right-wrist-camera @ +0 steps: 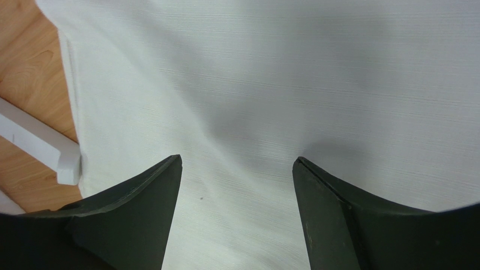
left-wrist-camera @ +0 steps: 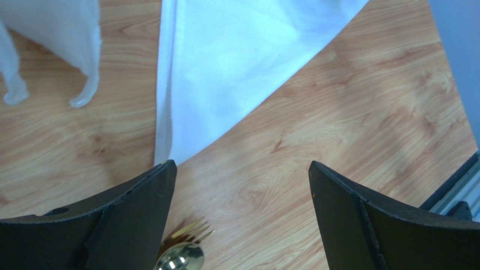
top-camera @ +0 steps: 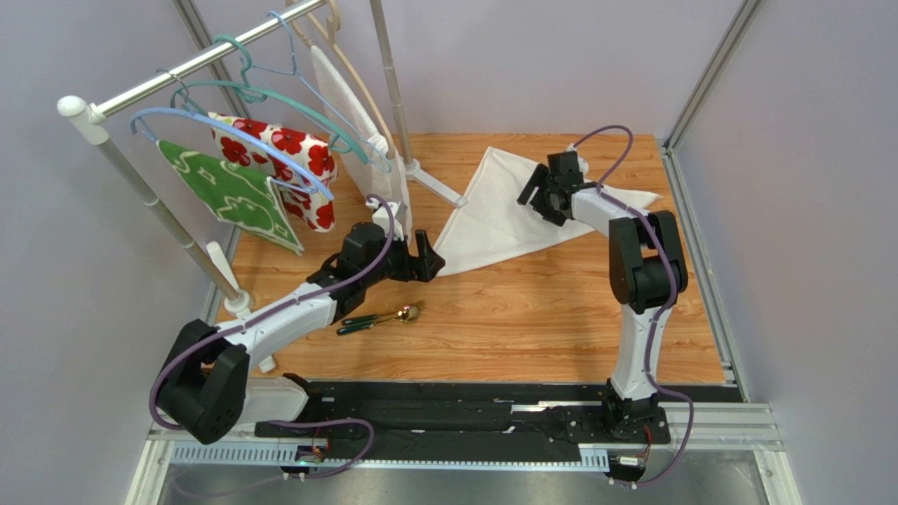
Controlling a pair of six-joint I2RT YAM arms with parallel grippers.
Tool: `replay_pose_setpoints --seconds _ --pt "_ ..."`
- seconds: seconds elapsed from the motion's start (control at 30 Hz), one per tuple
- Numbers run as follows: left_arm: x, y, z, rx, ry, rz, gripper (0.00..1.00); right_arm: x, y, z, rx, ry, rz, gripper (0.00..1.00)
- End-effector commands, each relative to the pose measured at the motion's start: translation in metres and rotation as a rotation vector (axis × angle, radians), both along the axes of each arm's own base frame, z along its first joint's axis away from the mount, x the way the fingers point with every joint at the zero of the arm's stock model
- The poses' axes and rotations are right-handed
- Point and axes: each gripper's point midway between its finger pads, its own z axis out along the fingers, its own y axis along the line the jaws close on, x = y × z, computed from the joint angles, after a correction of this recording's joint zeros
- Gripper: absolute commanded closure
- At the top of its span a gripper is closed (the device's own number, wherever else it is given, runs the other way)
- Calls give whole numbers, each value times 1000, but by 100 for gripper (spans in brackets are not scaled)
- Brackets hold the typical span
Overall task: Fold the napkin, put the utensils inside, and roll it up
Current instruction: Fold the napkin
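Observation:
The off-white napkin (top-camera: 495, 216) lies folded into a triangle at the back of the wooden table, and it fills the right wrist view (right-wrist-camera: 270, 84). My right gripper (top-camera: 535, 195) hovers open over its right part, nothing between the fingers (right-wrist-camera: 237, 163). My left gripper (top-camera: 430, 258) is open just off the napkin's near left corner (left-wrist-camera: 225, 67), above bare wood (left-wrist-camera: 242, 169). The utensils (top-camera: 382, 318), dark handles with gold heads, lie on the table in front of the left gripper. A gold fork and spoon head (left-wrist-camera: 183, 247) show beside the left finger.
A white clothes rack (top-camera: 158, 84) stands at the back left with hangers holding a red-flowered cloth (top-camera: 285, 158), a green-patterned cloth (top-camera: 232, 195) and a white textured cloth (top-camera: 353, 116). Its white foot (right-wrist-camera: 39, 143) lies beside the napkin. Grey walls enclose the table.

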Motion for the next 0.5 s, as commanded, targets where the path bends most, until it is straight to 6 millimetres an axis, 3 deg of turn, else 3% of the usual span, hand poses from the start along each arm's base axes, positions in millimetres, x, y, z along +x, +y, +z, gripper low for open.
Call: replay_pose_setpoints --seconds 0.0,0.23,0.3,0.33,0.47 --pt "10 -31 33 -33 -84 -91 4 -19 -43 -8 -29 72 -103 24" --pt "12 -79 34 -42 -82 -175 4 -31 -100 -9 -34 95 -187 23" --pt "13 -92 25 -30 -62 -182 4 -31 -104 -7 -41 92 -178 24" --pt "14 -94 20 -27 -48 -174 5 -30 -118 -4 -39 87 -199 24" --pt "14 -96 -12 2 66 -111 10 -27 -115 9 -19 59 -148 25"
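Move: The folded napkin lies right under the right hand's fingers, its middle some 2 cm left of that hand; its far corner is about 14 cm ahead and 12 cm left, with the rack foot's end some 19 cm left and 1 cm ahead. The napkin's near-left corner lies roughly 3 cm ahead, 2 cm right and 9 cm below the left hand, the utensils about 11 cm back from that hand and 12 cm left. Right fingertips, still apart, drag the napkin rightward about 11 cm; the left hand, open, travels 9 cm right above. ##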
